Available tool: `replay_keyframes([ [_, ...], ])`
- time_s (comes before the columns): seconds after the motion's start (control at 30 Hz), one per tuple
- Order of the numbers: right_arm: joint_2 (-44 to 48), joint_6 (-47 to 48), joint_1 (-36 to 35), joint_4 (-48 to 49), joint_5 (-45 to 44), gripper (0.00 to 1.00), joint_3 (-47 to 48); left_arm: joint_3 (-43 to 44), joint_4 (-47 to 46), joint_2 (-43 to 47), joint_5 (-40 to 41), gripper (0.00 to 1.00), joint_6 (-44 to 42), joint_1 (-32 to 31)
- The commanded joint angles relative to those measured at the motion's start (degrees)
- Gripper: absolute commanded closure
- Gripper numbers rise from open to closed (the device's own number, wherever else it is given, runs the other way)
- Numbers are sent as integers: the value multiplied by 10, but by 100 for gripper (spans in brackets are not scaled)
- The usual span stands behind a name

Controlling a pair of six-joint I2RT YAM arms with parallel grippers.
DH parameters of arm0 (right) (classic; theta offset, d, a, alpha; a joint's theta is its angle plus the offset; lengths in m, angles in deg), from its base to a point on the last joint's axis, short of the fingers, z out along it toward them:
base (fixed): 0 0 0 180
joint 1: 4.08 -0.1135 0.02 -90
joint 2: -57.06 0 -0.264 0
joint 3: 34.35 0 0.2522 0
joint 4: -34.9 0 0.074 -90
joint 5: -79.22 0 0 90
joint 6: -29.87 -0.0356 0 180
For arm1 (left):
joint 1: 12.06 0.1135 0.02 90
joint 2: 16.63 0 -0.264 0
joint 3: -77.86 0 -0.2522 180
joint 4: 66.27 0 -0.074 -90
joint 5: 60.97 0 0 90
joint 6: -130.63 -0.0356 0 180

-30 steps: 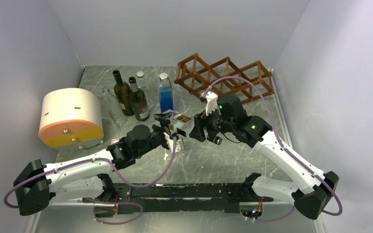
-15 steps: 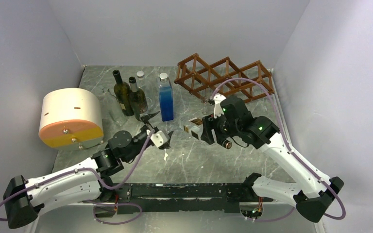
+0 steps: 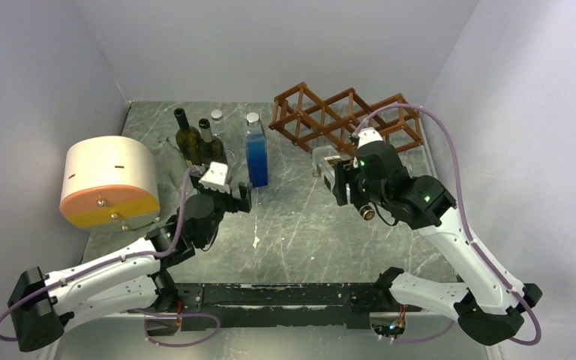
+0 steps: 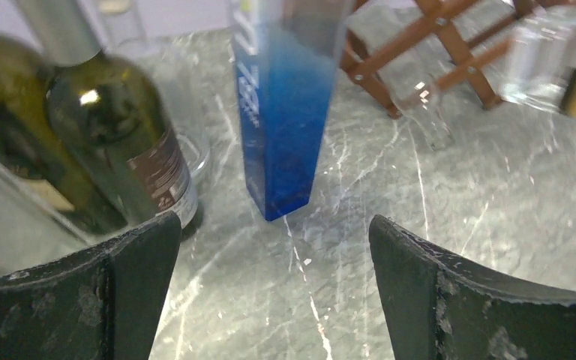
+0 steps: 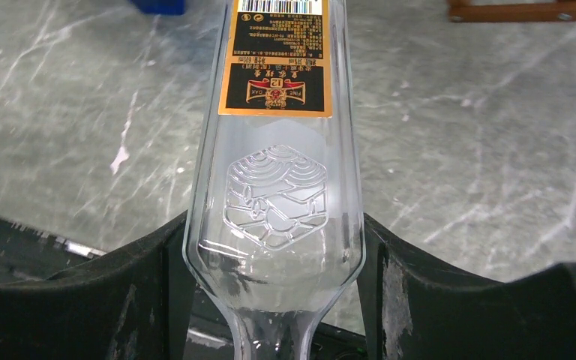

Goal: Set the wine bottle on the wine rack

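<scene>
The wine bottle [image 5: 277,187] is clear glass with a black and gold label. It lies level, and my right gripper [image 5: 274,240] is shut on its shoulder just above the neck. From above, the right gripper [image 3: 343,184] holds the wine bottle [image 3: 324,161] in the air just in front of the wine rack [image 3: 345,120]. The rack is a reddish-brown lattice at the back right. My left gripper [image 3: 232,196] is open and holds nothing. It is raised by the standing bottles, and its fingers [image 4: 142,262] frame bare table in front of a blue bottle [image 4: 285,112].
Two dark green bottles [image 3: 190,142], a small clear capped bottle [image 3: 216,120] and the blue bottle [image 3: 256,150] stand at the back centre-left. A cream and orange drum [image 3: 109,180] sits on the left. White walls close in on both sides and the back.
My left gripper has drawn back from the wine bottle to the left, toward the standing bottles. My right arm has carried the bottle right and back, closer to the rack.
</scene>
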Motion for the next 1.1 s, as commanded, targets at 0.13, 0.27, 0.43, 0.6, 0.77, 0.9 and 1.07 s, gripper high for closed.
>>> replay_keyframes([
  [0.13, 26, -130, 2, 21, -241, 100, -45, 97, 174, -83, 17, 1, 221, 64],
  [0.27, 25, -178, 5, 29, -278, 100, -86, 116, 184, -118, -12, 1, 211, 68],
  [0.43, -26, -182, 62, 49, -274, 100, -107, 106, 153, -127, -51, 1, 202, 69],
  [0.6, -14, -102, 190, 182, -160, 100, -162, 99, 141, -121, -81, 1, 196, 69],
  [0.77, 8, -77, 215, 288, -109, 100, -222, 77, 116, -111, -95, 1, 196, 69],
  [0.9, 9, -84, 219, 310, -80, 100, -234, 67, 112, -112, -94, 1, 196, 69],
  [1.07, 18, -91, 222, 327, -82, 100, -246, 63, 108, -108, -111, 0, 195, 69],
])
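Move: The wine bottle is already in the right hand. The middle of the wine rack lies about 26 cm ahead of that hand, some 8 cm to its right and 18 cm lower. The clear bottle whose neck sticks out of the rack is roughly 17 cm ahead, 3 cm left and 22 cm down; the blue bottle stands about 13 cm ahead, 21 cm left, its middle 13 cm below. From the left hand, the rack is some 22 cm ahead, 35 cm right and 13 cm down. Keeping its grip around the bottle's shoulder, the right hand swings the bottle to the right, then down and forward towards the rack. It ends about 11 cm lower, 9 cm right and 7 cm farther out, easing back left a little at the end, and turns some 30 degrees clockwise. The empty, open left hand sinks about 6 cm and tips downward. ##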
